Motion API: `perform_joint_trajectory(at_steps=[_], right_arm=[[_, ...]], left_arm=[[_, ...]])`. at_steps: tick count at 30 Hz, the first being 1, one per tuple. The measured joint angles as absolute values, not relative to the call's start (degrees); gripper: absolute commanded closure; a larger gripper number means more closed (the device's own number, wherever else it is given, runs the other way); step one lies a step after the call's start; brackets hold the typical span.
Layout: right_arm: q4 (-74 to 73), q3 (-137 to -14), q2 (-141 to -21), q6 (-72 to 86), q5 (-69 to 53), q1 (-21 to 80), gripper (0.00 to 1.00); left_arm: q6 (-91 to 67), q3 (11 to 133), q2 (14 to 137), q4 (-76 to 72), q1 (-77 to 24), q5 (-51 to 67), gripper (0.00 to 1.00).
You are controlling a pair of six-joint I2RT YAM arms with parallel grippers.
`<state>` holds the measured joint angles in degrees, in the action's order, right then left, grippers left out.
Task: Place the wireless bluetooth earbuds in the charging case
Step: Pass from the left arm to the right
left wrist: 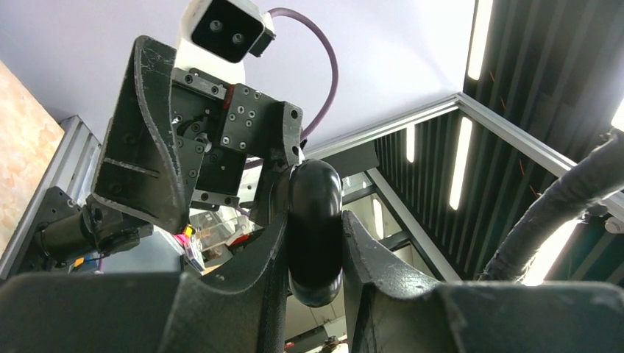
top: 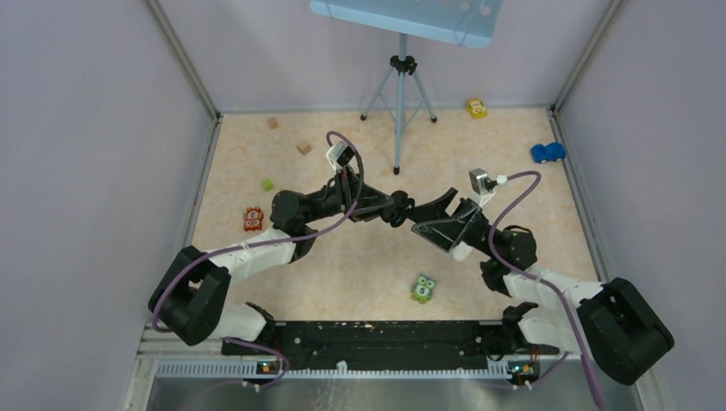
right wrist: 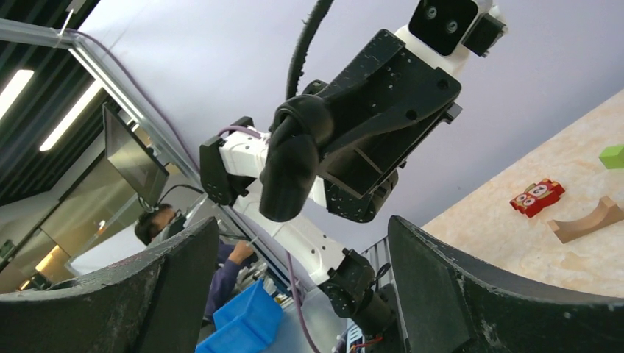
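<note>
The black, pebble-shaped charging case (left wrist: 315, 228) stands on edge between my left gripper's (left wrist: 315, 254) fingers, which are shut on it. Both arms meet in the air above the middle of the table. From above, the left gripper (top: 401, 209) points right and the right gripper (top: 435, 211) faces it closely. In the right wrist view the case (right wrist: 288, 180) hangs above my right gripper (right wrist: 302, 228), whose jaws stand wide open with nothing between them. One right finger (left wrist: 140, 147) shows beside the case in the left wrist view. The earbuds are out of view.
A tripod (top: 400, 103) stands at the back centre. On the table lie a blue toy car (top: 548, 152), a yellow toy car (top: 476, 108), two wooden cubes (top: 303, 147), a green cube (top: 268, 184), a red block (top: 252, 218) and an owl figure (top: 423, 288).
</note>
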<state>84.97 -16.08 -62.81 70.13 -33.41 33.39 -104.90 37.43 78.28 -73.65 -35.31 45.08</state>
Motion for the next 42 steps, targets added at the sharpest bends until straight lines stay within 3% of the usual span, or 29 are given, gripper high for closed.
perform_joint_trajectory(at_steps=[4, 14, 29, 42], right_arm=[[85.41, -16.6, -64.86, 70.32, -32.91, 33.39, 0.27], [85.73, -21.1, -67.37, 70.76, -33.12, 34.02, 0.29], [85.76, -22.09, -67.64, 71.18, -33.08, 34.35, 0.41], [85.86, -23.86, -68.16, 71.18, -33.28, 35.59, 0.61]], left_arm=[[-105.19, 37.41, 78.28, -74.0, -35.31, 44.97, 0.99], [-105.97, 37.36, 78.3, -75.29, -35.35, 44.23, 1.0], [-106.63, 37.26, 78.3, -76.47, -35.35, 44.05, 1.0], [-106.63, 36.95, 78.3, -76.51, -35.42, 43.86, 1.0]])
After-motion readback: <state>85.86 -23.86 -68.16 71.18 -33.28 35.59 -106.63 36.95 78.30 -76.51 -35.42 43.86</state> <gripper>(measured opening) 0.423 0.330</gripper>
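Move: The black charging case, its lid open, is already pinched in the left fingers, its middle about 1 cm to the right of the left hand point. From the right hand, whose fingers are wide open, the case lies roughly 3 cm to the left, 1 cm ahead and 2 cm higher. On the table some 30 cm below the right hand, the green owl toy lies about 6 cm back and 3 cm to the right, and the white case about 2 cm ahead and 12 cm to the right. The black charging case is held nearly still by the left fingers while the right hand comes in around its free end. The right hand first eases forward and left by 1 to 2 cm, then climbs, ending about 3 cm higher and 2 cm farther left. Its fingers close to roughly half their starting gap, one on each side of the case; a firm pinch can't be made out yet. ##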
